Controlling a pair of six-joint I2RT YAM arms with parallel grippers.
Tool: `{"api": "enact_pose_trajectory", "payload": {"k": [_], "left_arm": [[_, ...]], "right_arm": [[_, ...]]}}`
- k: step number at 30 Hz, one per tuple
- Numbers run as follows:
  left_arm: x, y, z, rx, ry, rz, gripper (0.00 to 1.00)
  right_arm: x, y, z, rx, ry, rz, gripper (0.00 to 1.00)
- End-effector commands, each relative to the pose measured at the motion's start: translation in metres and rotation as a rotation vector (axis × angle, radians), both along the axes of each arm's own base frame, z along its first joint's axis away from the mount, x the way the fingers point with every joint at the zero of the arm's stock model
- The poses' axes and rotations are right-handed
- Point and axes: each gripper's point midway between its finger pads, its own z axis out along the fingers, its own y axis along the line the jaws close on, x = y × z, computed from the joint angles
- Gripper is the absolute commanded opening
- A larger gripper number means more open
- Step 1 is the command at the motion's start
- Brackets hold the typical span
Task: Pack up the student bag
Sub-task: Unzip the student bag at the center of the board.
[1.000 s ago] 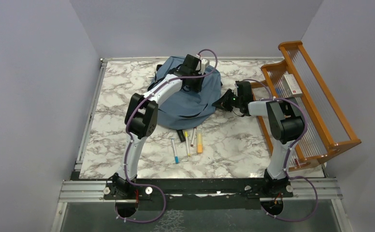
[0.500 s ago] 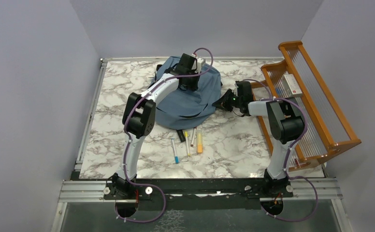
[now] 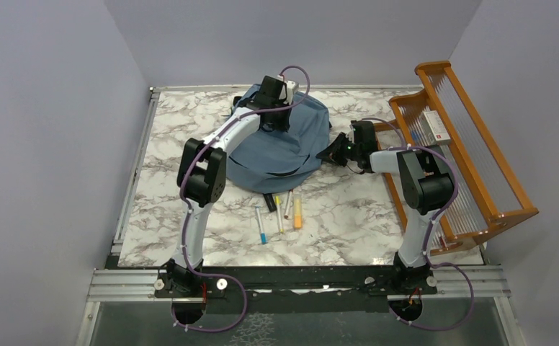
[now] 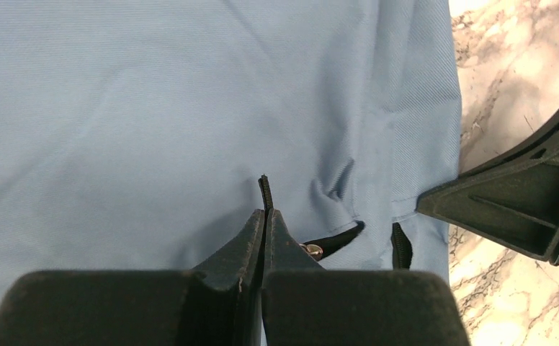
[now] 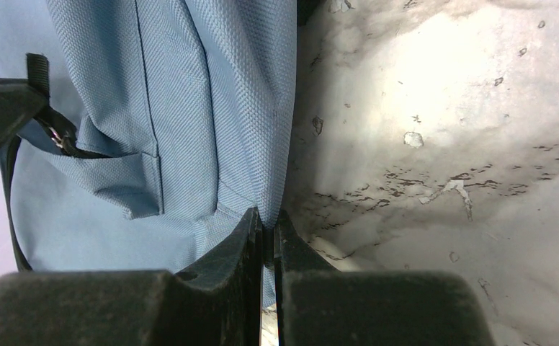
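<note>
The student bag [image 3: 284,148], dusty-blue fabric with black zipper lines, lies at the back middle of the marble table. My left gripper [image 3: 272,122] is over its top, and in the left wrist view it [image 4: 265,215] is shut on a thin black zipper pull [image 4: 264,187] sticking out between the tips. A short open stretch of zipper [image 4: 334,241] shows just right of the tips. My right gripper [image 3: 329,153] is at the bag's right edge, shut on a fold of the blue fabric [image 5: 273,180] just above the table.
Several pens and markers [image 3: 280,210] and a small black item [image 3: 269,201] lie in front of the bag. An orange wooden rack [image 3: 478,158] holding a white box [image 3: 434,126] stands along the right side, close behind my right arm.
My left gripper has shut on the zipper pull and shifted left and toward the back across the bag's top. The right gripper has held still on the fabric.
</note>
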Motion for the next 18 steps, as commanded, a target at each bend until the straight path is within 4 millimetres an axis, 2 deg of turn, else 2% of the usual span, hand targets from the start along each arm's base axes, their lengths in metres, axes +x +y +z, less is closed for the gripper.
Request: {"api": "enact_pose_trajectory", "payload": {"k": [1, 5, 18], "left_arm": [[0.024, 0.027, 0.051, -0.034, -0.129, 0.100, 0.00], [0.028, 0.042, 0.059, -0.025, -0.156, 0.139, 0.00], [0.048, 0.117, 0.071, 0.036, -0.226, 0.307, 0.00]], "right_arm": [[-0.009, -0.001, -0.010, -0.007, 0.036, 0.030, 0.11], [-0.009, 0.000, -0.011, -0.007, 0.037, 0.033, 0.11], [-0.008, 0.001, -0.007, -0.002, 0.031, 0.039, 0.11]]}}
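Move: At the left hand, which already pinches the student bag's zip pull, the line to follow runs to the zip's far left end, roughly 16 cm left, 7 cm ahead and 5 cm below; a black strap end sits about 2 cm left of that end and 1 cm farther out. Some 10 cm right, 7 cm back and 7 cm lower are the right gripper's fingertips. From the right hand, the zip's left end lies about 26 cm left and 14 cm ahead. Dragging the pinched zip pull along its track, the left hand sweeps about 9 cm left towards the zip's left end, drifting some 3 cm forward and rising nearly as much, while the wrist turns about 10 degrees counter-clockwise with fingers shut. The right hand stays in place and keeps its pinch on the bag's right edge. ##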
